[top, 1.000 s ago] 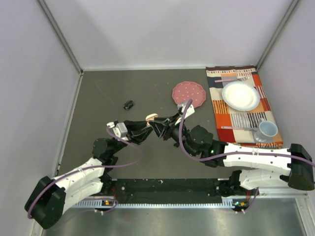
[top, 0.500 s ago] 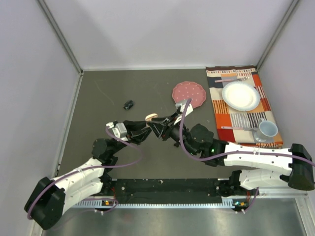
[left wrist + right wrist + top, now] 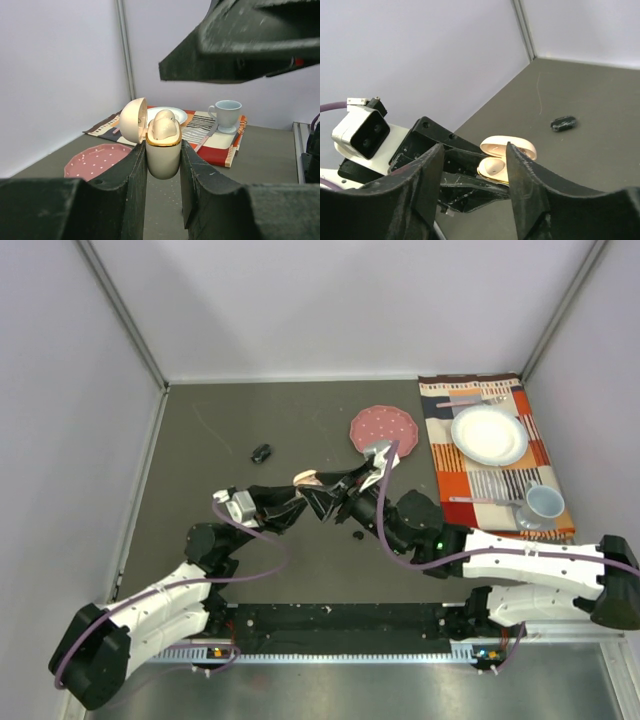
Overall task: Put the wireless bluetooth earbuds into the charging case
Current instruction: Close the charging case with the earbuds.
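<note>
My left gripper (image 3: 163, 152) is shut on the cream charging case (image 3: 163, 159), gold-rimmed, its lid (image 3: 132, 119) hinged open. Two white earbuds sit in the case. Seen from the top, the case (image 3: 308, 478) is held above the table's middle. My right gripper (image 3: 475, 150) hovers open close beside the case (image 3: 492, 167), nothing between its fingers. A black object (image 3: 262, 452) lies on the table beyond, also in the right wrist view (image 3: 564, 123). Another small black piece (image 3: 357, 536) lies under the right arm.
A pink dotted disc (image 3: 384, 430) lies at the back right of the grey table. Further right a patterned placemat (image 3: 470, 480) carries a white plate (image 3: 489, 434), a cup (image 3: 544, 503) and cutlery. Walls close in on three sides.
The right gripper's jaws have widened and it has risen a little. The left gripper keeps the case where it was.
</note>
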Controlling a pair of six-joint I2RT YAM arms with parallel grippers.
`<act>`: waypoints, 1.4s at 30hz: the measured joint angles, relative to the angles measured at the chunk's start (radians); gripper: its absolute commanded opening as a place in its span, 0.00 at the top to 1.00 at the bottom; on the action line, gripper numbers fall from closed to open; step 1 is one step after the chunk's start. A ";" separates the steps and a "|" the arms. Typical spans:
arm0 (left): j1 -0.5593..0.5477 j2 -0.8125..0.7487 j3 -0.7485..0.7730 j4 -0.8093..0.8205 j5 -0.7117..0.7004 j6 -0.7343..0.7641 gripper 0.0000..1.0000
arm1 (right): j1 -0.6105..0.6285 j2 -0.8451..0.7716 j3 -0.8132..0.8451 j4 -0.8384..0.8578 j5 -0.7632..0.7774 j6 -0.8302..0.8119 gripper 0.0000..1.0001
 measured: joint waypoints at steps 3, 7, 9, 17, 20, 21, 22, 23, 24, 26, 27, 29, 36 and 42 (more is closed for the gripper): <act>0.000 -0.006 0.000 -0.008 -0.006 0.004 1.00 | 0.000 -0.035 0.003 -0.014 0.010 -0.015 0.28; 0.000 -0.010 0.000 -0.016 -0.011 0.005 1.00 | -0.001 -0.058 0.072 -0.073 0.053 -0.069 0.18; 0.000 -0.010 0.000 -0.021 -0.012 0.005 1.00 | -0.009 -0.057 0.137 -0.130 0.084 -0.090 0.18; 0.000 -0.009 0.038 -0.064 -0.035 0.018 1.00 | -0.301 -0.020 0.404 -0.390 -0.043 0.035 0.01; 0.000 -0.002 0.100 -0.079 -0.060 0.031 1.00 | -0.420 0.002 0.450 -0.484 -0.134 0.137 0.01; 0.000 0.004 0.136 -0.092 -0.065 0.035 1.00 | -0.459 0.013 0.470 -0.517 -0.167 0.172 0.01; 0.001 0.008 0.179 -0.115 -0.068 0.039 1.00 | -0.502 0.027 0.493 -0.554 -0.202 0.215 0.01; 0.001 0.011 0.220 -0.140 -0.069 0.041 1.00 | -0.524 0.034 0.505 -0.573 -0.219 0.239 0.01; 0.001 0.015 0.269 -0.161 -0.071 0.042 1.00 | -0.549 0.039 0.519 -0.603 -0.240 0.268 0.01; 0.001 0.019 0.335 -0.164 -0.073 0.041 1.00 | -0.576 0.041 0.536 -0.658 -0.259 0.317 0.01; 0.001 0.018 0.349 -0.151 -0.075 0.038 1.00 | -0.580 0.041 0.542 -0.681 -0.262 0.332 0.01; 0.001 0.016 0.340 -0.108 -0.079 0.030 1.00 | -0.582 0.032 0.539 -0.725 -0.272 0.364 0.01; 0.001 -0.031 0.178 -0.077 -0.092 -0.020 1.00 | -0.597 0.000 0.453 -0.897 -0.319 0.352 0.01; 0.000 -0.087 0.094 -0.063 -0.086 -0.042 1.00 | -0.605 0.000 0.411 -0.985 -0.306 0.309 0.01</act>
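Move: The white charging case, lid open and earbuds inside, is already between the left fingers, practically at that hand's point. From the right hand it lies just past the fingertips, about 3 cm to the left, 2 cm ahead and 2 cm lower. On the table, roughly 22 cm below the right hand, are the pink plate, about 15 cm ahead and 15 cm to the right, and a black earbud, about 9 cm back and 9 cm to the right. The right hand draws away from the open case, opening its half-open fingers wide as it rises about 11 cm and swings forward and right towards the pink plate, then sinks some 14 cm, with the fingers tipping about 30 degrees downward. Meanwhile the left hand keeps its pinch on the case body, lifts it nearly 13 cm and lets it down again partway, tilting slightly as it goes. ##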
